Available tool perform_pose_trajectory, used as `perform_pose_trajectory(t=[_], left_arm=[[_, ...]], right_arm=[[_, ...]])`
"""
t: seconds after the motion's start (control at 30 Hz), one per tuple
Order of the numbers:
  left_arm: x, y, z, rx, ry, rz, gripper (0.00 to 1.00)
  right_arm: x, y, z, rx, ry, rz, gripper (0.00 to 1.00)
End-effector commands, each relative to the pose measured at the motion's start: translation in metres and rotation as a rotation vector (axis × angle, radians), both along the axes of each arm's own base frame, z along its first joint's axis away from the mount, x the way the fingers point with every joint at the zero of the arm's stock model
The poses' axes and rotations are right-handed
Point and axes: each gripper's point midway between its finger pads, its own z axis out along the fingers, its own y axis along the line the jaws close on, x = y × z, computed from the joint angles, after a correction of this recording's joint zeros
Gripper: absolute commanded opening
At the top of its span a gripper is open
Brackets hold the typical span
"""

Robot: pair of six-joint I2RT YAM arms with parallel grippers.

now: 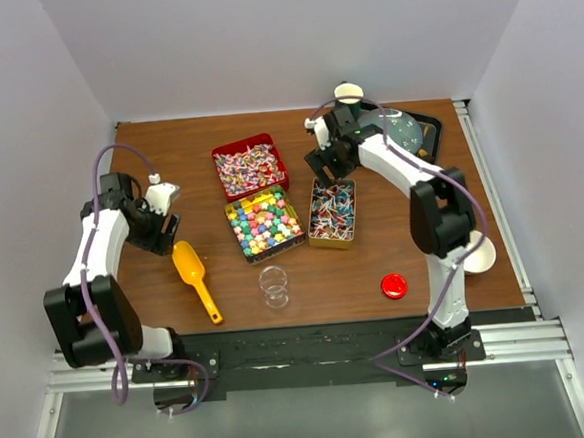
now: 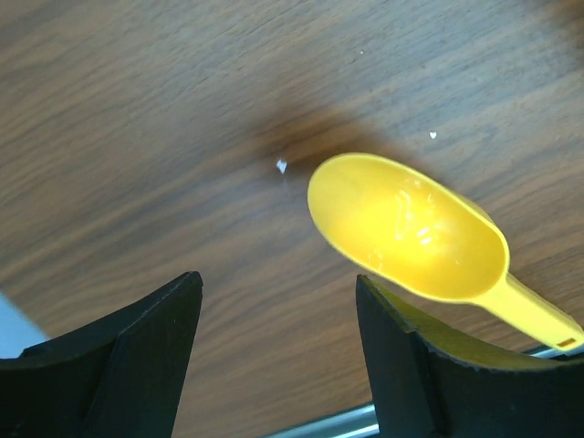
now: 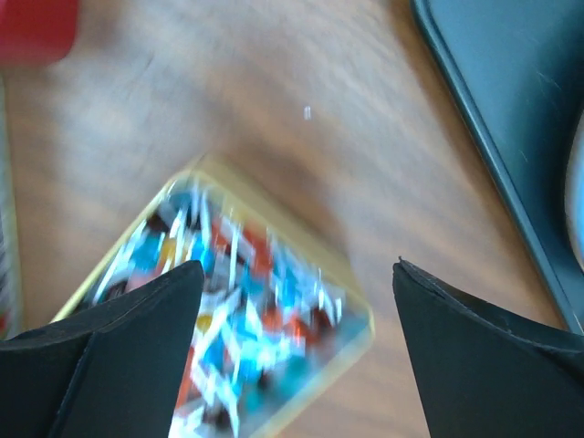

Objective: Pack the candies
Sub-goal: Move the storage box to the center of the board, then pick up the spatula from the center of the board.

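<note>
The candies lie in three tins mid-table: pink-white twists in a red tin (image 1: 249, 168), bright star pieces in a dark tin (image 1: 263, 224), and red-blue-silver twists in a gold tin (image 1: 332, 214). My left gripper (image 1: 162, 230) hovers open over bare wood, just left of a yellow scoop (image 1: 194, 276). The left wrist view shows the scoop's empty bowl (image 2: 411, 228) beside the right finger, with nothing between the fingers of the gripper (image 2: 278, 292). My right gripper (image 1: 325, 167) hangs open above the far end of the gold tin (image 3: 237, 301); that gripper (image 3: 297, 274) holds nothing.
A clear empty jar (image 1: 273, 285) stands near the front, in the middle. To its right lies a red round lid (image 1: 394, 286). A black tray (image 1: 428, 129) with a grey disc sits at the back right, and its edge (image 3: 511, 109) lies close to my right fingers.
</note>
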Motion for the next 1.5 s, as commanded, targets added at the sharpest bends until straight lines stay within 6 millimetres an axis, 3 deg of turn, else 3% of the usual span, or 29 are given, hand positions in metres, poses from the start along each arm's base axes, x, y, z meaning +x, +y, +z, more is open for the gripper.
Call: perform_pose_trajectory(t=[0.0,0.1,0.27,0.47,0.7,0.83,1.03,1.13,1.3,1.37,1.43,1.47], left_arm=[[0.019,-0.002,-0.017,-0.058,-0.022,-0.055,0.68],[0.024,-0.009,-0.025,-0.104,-0.015,-0.105,0.65],[0.021,-0.026,-0.035,-0.204,0.027,-0.201,0.61],[0.025,-0.029,-0.056,-0.247,0.074,-0.211,0.51],[0.030,-0.044,-0.053,-0.362,0.081,-0.232,0.09],[0.032,-0.044,-0.047,-0.370,0.071,-0.200,0.00],[0.043,-0.028,-0.003,-0.337,-0.022,-0.068,0.00],[0.051,-0.022,0.043,-0.348,-0.111,0.018,0.00],[0.074,-0.022,0.098,-0.462,-0.245,0.215,0.00],[0.078,-0.036,0.111,-0.602,-0.269,0.318,0.00],[0.068,-0.055,0.110,-0.755,-0.224,0.420,0.00],[0.074,-0.060,0.119,-0.811,-0.263,0.412,0.00]], right_arm=[[-0.026,-0.002,0.083,0.099,-0.128,0.002,0.91],[-0.050,-0.001,0.093,0.146,-0.108,0.034,0.91],[-0.084,-0.002,0.084,0.173,-0.039,0.097,0.91],[-0.102,-0.003,0.082,0.194,-0.013,0.119,0.91],[-0.115,-0.003,0.078,0.192,0.028,0.178,0.91],[-0.115,0.002,0.079,0.210,0.035,0.198,0.90],[-0.101,0.018,0.105,0.256,-0.025,0.256,0.89],[-0.093,0.032,0.130,0.311,-0.101,0.279,0.89],[-0.094,0.082,0.170,0.384,-0.255,0.385,0.88],[-0.102,0.105,0.174,0.405,-0.282,0.404,0.88],[-0.104,0.127,0.184,0.436,-0.340,0.422,0.87],[-0.116,0.145,0.187,0.452,-0.350,0.457,0.86]])
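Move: Lying about 8 cm to the left hand's right, 4 cm nearer the base and 7 cm below it is the scoop, its bowl end outermost; the candy-ball box sits 23 cm to that hand's right and 7 cm ahead. From the right hand, the ball box is some 14 cm left, 6 cm back and 6 cm below, the gold lollipop box 5 cm back and 5 cm below, the glass jar 13 cm left and 19 cm back. Sinking about 7 cm and edging right, the open left hand shuts its fingers on the rim of the scoop's bowl, then lifts it some 14 cm and carries it forward, rolling its left side down. The empty right hand rises off the gold box and draws back about 11 cm over it, dips partway, then climbs again while swinging left over the candy boxes, fingers wide. ##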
